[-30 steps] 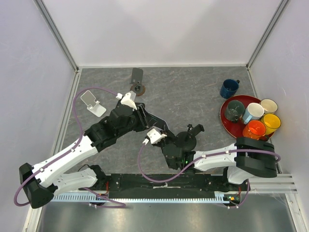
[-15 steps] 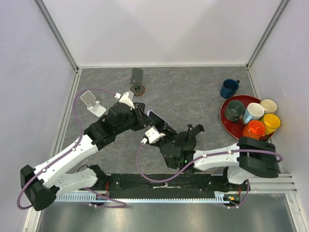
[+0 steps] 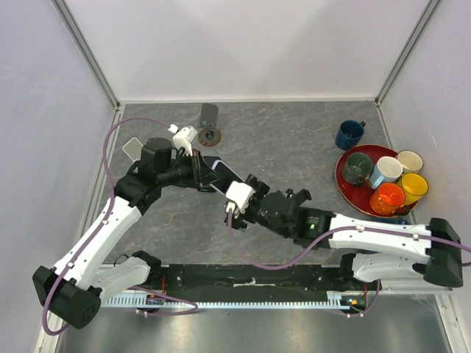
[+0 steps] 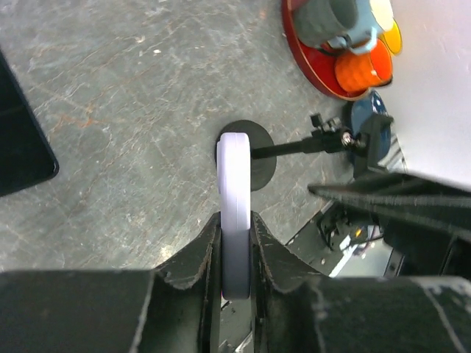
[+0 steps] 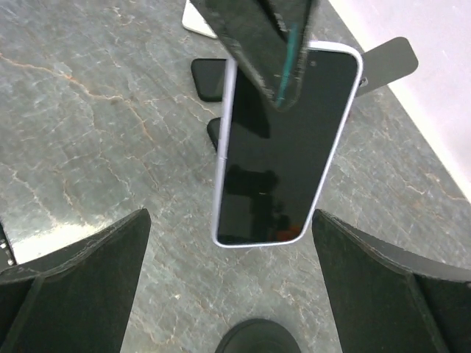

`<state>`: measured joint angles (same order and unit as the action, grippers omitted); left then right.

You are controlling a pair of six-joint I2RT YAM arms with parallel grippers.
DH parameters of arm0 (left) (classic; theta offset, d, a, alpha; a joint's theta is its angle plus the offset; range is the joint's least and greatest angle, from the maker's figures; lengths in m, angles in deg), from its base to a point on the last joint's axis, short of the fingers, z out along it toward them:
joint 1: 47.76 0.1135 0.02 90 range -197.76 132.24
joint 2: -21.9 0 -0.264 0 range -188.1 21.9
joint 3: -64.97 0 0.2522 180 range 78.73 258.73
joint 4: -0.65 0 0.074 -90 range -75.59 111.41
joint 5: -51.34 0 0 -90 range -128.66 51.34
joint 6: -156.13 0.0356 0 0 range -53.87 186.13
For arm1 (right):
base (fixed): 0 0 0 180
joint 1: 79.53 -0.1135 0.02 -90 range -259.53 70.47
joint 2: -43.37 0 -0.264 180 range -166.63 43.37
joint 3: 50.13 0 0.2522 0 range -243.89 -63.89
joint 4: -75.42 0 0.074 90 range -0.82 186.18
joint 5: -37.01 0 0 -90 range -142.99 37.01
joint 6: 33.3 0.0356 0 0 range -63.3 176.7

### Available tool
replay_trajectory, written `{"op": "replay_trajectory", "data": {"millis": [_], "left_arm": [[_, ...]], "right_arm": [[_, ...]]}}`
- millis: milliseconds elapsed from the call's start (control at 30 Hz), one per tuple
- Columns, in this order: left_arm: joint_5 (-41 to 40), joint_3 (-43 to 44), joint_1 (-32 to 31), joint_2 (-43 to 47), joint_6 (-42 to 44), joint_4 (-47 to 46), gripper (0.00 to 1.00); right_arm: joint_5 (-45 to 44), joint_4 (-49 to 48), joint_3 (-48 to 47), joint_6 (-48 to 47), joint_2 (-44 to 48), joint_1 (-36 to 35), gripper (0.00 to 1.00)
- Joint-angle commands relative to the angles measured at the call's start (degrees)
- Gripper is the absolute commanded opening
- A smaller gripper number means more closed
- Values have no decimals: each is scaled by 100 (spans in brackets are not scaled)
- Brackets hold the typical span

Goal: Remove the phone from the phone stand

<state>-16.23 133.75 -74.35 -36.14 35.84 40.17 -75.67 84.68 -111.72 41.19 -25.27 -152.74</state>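
Note:
My left gripper (image 3: 204, 170) is shut on the phone (image 3: 224, 175), a black-screened phone with a lavender rim, and holds it in the air above the table. In the left wrist view the phone (image 4: 234, 184) is edge-on between my fingers (image 4: 199, 250). The black phone stand (image 3: 288, 209), with a round base and thin arm, stands empty; it shows below the phone in the left wrist view (image 4: 257, 158). My right gripper (image 3: 237, 185) is open just near of the phone. In the right wrist view the phone (image 5: 283, 147) hangs between and beyond its spread fingers (image 5: 73, 287), untouched.
A white stand (image 3: 138, 153) sits at the far left. A black stand with a brown base (image 3: 210, 125) is at the back. A red tray (image 3: 347, 184) with several mugs and a blue mug (image 3: 349, 134) are at the right. A dark flat object (image 5: 208, 77) lies under the phone.
My left gripper has lifted the phone off the black stand and carried it up and to the far left. My right arm has stretched out after it, gripper open.

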Motion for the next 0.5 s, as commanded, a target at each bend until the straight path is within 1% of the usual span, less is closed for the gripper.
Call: {"op": "replay_trajectory", "data": {"millis": [0,67,100,133,200,300,400,467], "left_arm": [[1550,526,101,91,1530,-115,2],[1833,605,110,144,1849,-19,2],[2122,667,110,153,2207,-1,2],[2255,702,110,170,2376,34,2],[2545,816,110,197,2858,218,2],[2905,966,110,205,3395,403,2],[3388,1010,110,258,3844,474,2],[3504,1010,110,293,3994,535,2]], "right_arm": [[1527,1160,-524,294,562,517,98],[1940,1423,-604,303,763,904,98],[2256,1486,-674,311,817,1009,98],[2450,1547,-701,285,861,1193,98],[2810,1749,-762,250,958,1335,98],[3076,1952,-841,197,905,1546,98],[3374,2049,-929,171,721,1696,96],[3857,2049,-999,188,581,1792,93]]}}
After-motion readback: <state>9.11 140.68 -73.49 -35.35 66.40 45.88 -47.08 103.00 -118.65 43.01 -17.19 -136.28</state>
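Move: Ahead of the open right fingers is the phone, its middle roughly 6 cm forward, 4 cm left and 2 cm higher, pinched by the left hand. That middle lies about 4 cm right of the left hand, 1 cm ahead. From the right hand the empty phone stand is some 14 cm right, 2 cm ahead and 15 cm down; the nearer black phone lies 16 cm ahead, 10 cm left, 21 cm down. Keeping its pinch on the phone, the left hand draws about 5 cm back and equally far up, swinging the phone's free end clockwise by some 30 degrees to bring it before the right fingers. The right hand, still wide open, shifts about 4 cm right and first rises as much, easing down a little at the end while it turns slightly counter-clockwise and tips down. ##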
